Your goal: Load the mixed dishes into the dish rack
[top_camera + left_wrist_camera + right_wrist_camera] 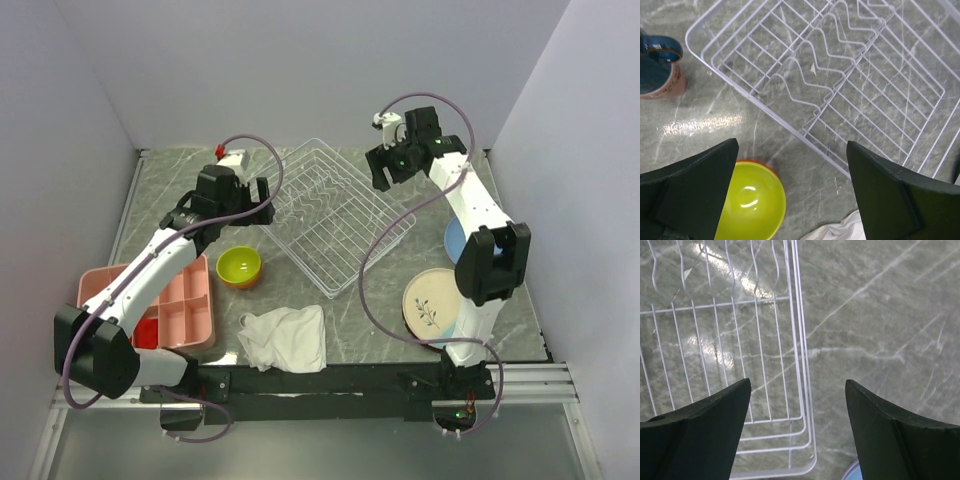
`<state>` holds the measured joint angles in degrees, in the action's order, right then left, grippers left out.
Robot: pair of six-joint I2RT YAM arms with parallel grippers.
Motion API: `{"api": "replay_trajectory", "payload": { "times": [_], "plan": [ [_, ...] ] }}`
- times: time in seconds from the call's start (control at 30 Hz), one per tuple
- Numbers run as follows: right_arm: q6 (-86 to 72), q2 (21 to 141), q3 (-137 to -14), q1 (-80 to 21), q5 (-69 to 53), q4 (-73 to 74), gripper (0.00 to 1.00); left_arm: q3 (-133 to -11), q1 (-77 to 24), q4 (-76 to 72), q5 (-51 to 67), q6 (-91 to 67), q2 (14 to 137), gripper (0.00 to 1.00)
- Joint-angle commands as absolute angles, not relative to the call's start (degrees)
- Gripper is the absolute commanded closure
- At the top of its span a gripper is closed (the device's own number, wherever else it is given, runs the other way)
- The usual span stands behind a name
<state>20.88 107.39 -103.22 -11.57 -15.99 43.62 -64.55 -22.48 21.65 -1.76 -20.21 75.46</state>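
The white wire dish rack (330, 215) lies at mid-table with no dish showing inside it. A lime-green bowl (240, 266) sits just left of its near corner, and an orange rim shows under the bowl (752, 200). My left gripper (262, 198) hangs open above the gap between bowl and rack (840, 75), holding nothing (792, 150). A dark-blue and pink mug (675, 82) stands left of the rack. My right gripper (383, 168) is open over the rack's right edge (797, 385). A cream-and-blue plate (432, 305) and a light-blue plate (453, 240) lie at the right.
A pink divided tray (180, 300) sits at the near left, partly under the left arm. A crumpled white cloth (285, 337) lies near the front edge, and a corner of the cloth (840, 232) shows in the left wrist view. Grey walls close in the table.
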Motion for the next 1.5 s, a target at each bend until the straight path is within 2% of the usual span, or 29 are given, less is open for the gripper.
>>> {"api": "replay_trajectory", "payload": {
  "times": [0.0,0.2,0.33,0.53,0.57,0.67,0.83,0.93,0.97,1.23,1.47],
  "plan": [
    [23.99,110.82,-109.68,-10.99,-18.81,46.4,0.18,-63.11,-22.67,20.21,-0.53,-18.55,73.3,0.03],
    [25.22,118.73,-116.71,-11.07,-19.33,52.91,0.27,-63.63,-22.59,20.04,-2.11,-17.58,74.09,0.04],
    [24.7,119.61,-115.84,-11.25,-18.9,50.89,0.28,-63.46,-22.59,19.07,-2.02,-18.02,74.79,0.03],
    [24.26,122.69,-117.68,-11.25,-16.96,51.77,0.37,-64.69,-22.59,19.95,-2.64,-17.32,75.85,0.04],
    [24.17,123.13,-118.21,-11.16,-16.96,52.72,0.46,-64.77,-22.59,20.21,-2.72,-17.23,76.2,0.04],
    [23.47,124.89,-119.7,-11.16,-16.7,54.31,0.58,-65.13,-22.59,20.92,-2.29,-16.88,76.81,0.04],
    [22.85,122.53,-116.98,-11.08,-16.17,53.52,0.67,-65.83,-22.59,19.17,-3.07,-14.25,77.52,0.03],
    [20.93,119.9,-114.8,-10.99,-15.21,54.4,0.97,-65.92,-22.59,18.72,-4.48,-12.75,77.61,0.03],
    [18.31,118.84,-113.57,-10.99,-14.25,54.06,1.0,-65.83,-22.59,18.89,-4.48,-12.4,77.61,0.03],
    [0.1,101.7,-92.85,-10.54,-17.93,49.31,1.0,-67.41,-22.59,22.42,-7.21,-14.77,80.68,0.03],
    [-11.49,94.67,-83.94,-16.08,-15.21,47.11,1.0,-67.85,-22.59,21.62,-4.67,-16.44,83.67,0.03]
  ]
}}
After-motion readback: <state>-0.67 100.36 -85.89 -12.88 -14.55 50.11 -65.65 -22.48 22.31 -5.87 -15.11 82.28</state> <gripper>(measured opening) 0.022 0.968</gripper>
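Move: The right rim of the dish rack lies about 2 cm ahead of the right hand, straight in line sideways and some 8 cm below it. From the right hand, the blue dish is roughly 10 cm back and 18 cm to the right, and the patterned plate about 25 cm back and 10 cm to the right. From the left hand, that rim lies some 12 cm ahead and 21 cm to the right. Right hand sinks 8 cm, pinches the rack rim, drags back about 12 cm; open left sinks 4 cm. ##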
